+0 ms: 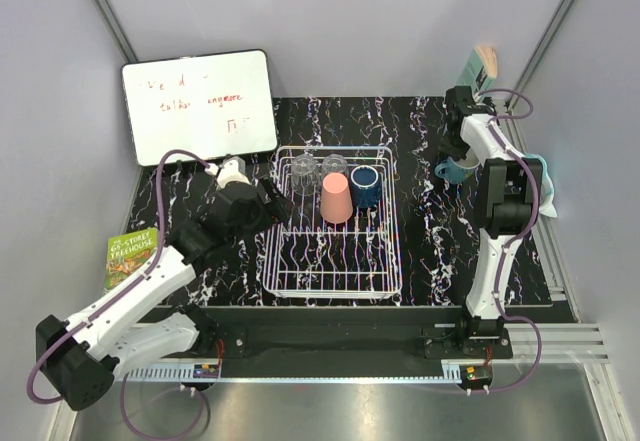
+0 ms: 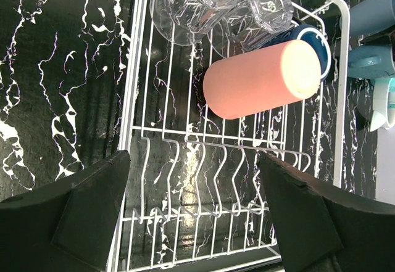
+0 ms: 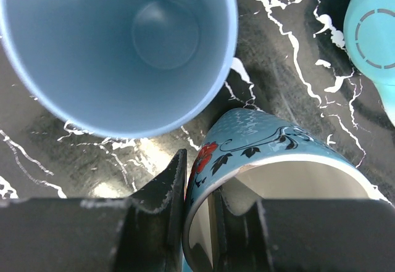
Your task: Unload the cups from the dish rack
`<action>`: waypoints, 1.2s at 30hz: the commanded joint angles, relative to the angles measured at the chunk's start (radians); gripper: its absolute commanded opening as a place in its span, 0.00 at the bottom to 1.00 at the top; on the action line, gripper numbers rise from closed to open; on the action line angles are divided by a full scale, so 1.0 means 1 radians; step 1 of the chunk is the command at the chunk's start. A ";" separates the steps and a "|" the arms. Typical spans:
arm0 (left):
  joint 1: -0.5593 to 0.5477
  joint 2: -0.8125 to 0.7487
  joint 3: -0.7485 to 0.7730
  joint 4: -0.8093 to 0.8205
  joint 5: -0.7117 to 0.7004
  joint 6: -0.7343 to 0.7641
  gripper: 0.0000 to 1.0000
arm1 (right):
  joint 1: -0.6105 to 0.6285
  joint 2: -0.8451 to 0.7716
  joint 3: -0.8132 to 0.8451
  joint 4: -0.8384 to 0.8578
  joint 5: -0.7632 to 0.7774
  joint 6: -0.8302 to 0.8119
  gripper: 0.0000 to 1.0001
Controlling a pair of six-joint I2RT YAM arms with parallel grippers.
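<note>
The white wire dish rack (image 1: 335, 271) holds two clear glasses (image 1: 303, 173) (image 1: 334, 166), a salmon-pink tumbler (image 1: 337, 198) and a dark navy mug (image 1: 365, 186) at its far end. My left gripper (image 2: 194, 210) hangs open over the rack's left side, short of the tumbler (image 2: 262, 81), with nothing between its fingers. To the right of the rack, my right gripper (image 3: 200, 189) is shut on the rim of a light blue flowered mug (image 3: 271, 142), one finger inside it and one outside. A plain light blue mug (image 3: 117, 44) stands upright just beside it.
A whiteboard (image 1: 200, 106) leans at the back left and a green book (image 1: 130, 256) lies at the left edge. Teal headphones (image 3: 373, 37) lie close to the two blue mugs, on the right. A teal box (image 1: 480, 66) stands at the back right.
</note>
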 commanded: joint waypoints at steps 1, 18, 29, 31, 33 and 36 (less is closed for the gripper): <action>0.003 0.020 -0.003 0.047 -0.003 0.001 0.89 | -0.007 0.008 0.040 0.013 -0.006 -0.008 0.00; 0.003 0.048 -0.012 0.047 0.037 -0.010 0.91 | -0.004 -0.061 0.004 0.031 -0.081 -0.010 0.39; -0.008 0.001 -0.029 0.035 -0.024 -0.009 0.89 | 0.004 -0.276 -0.046 0.053 -0.136 0.010 0.47; -0.008 -0.010 -0.028 0.025 -0.061 -0.009 0.89 | 0.005 -0.317 -0.068 0.059 -0.202 0.018 0.54; -0.008 -0.013 -0.019 0.025 -0.082 0.008 0.93 | 0.013 -0.405 -0.124 0.072 -0.248 0.033 0.61; -0.008 0.030 0.036 0.022 -0.064 0.094 0.96 | 0.057 -0.556 -0.251 0.146 -0.276 0.050 0.80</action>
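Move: Gripped by its rim in the right hand, the floral blue mug has its middle about 4 cm below the hand point, roughly 3 cm right and 2 cm back. The plain blue cup stands some 7 cm ahead and 1 cm right of that hand, and the teal-and-white thing about 16 cm right and 2 cm back. From the left hand the mug lies roughly 48 cm right, 20 cm ahead and 16 cm lower. Setting the mug down, the right hand sinks about 1 cm and pauses, still pinching the rim, then opens its fingers to let go. With them opening further, it lifts up and away from the mug by some 12 cm, drifting about 3 cm left, while the fingertips tilt up roughly 15 degrees. ##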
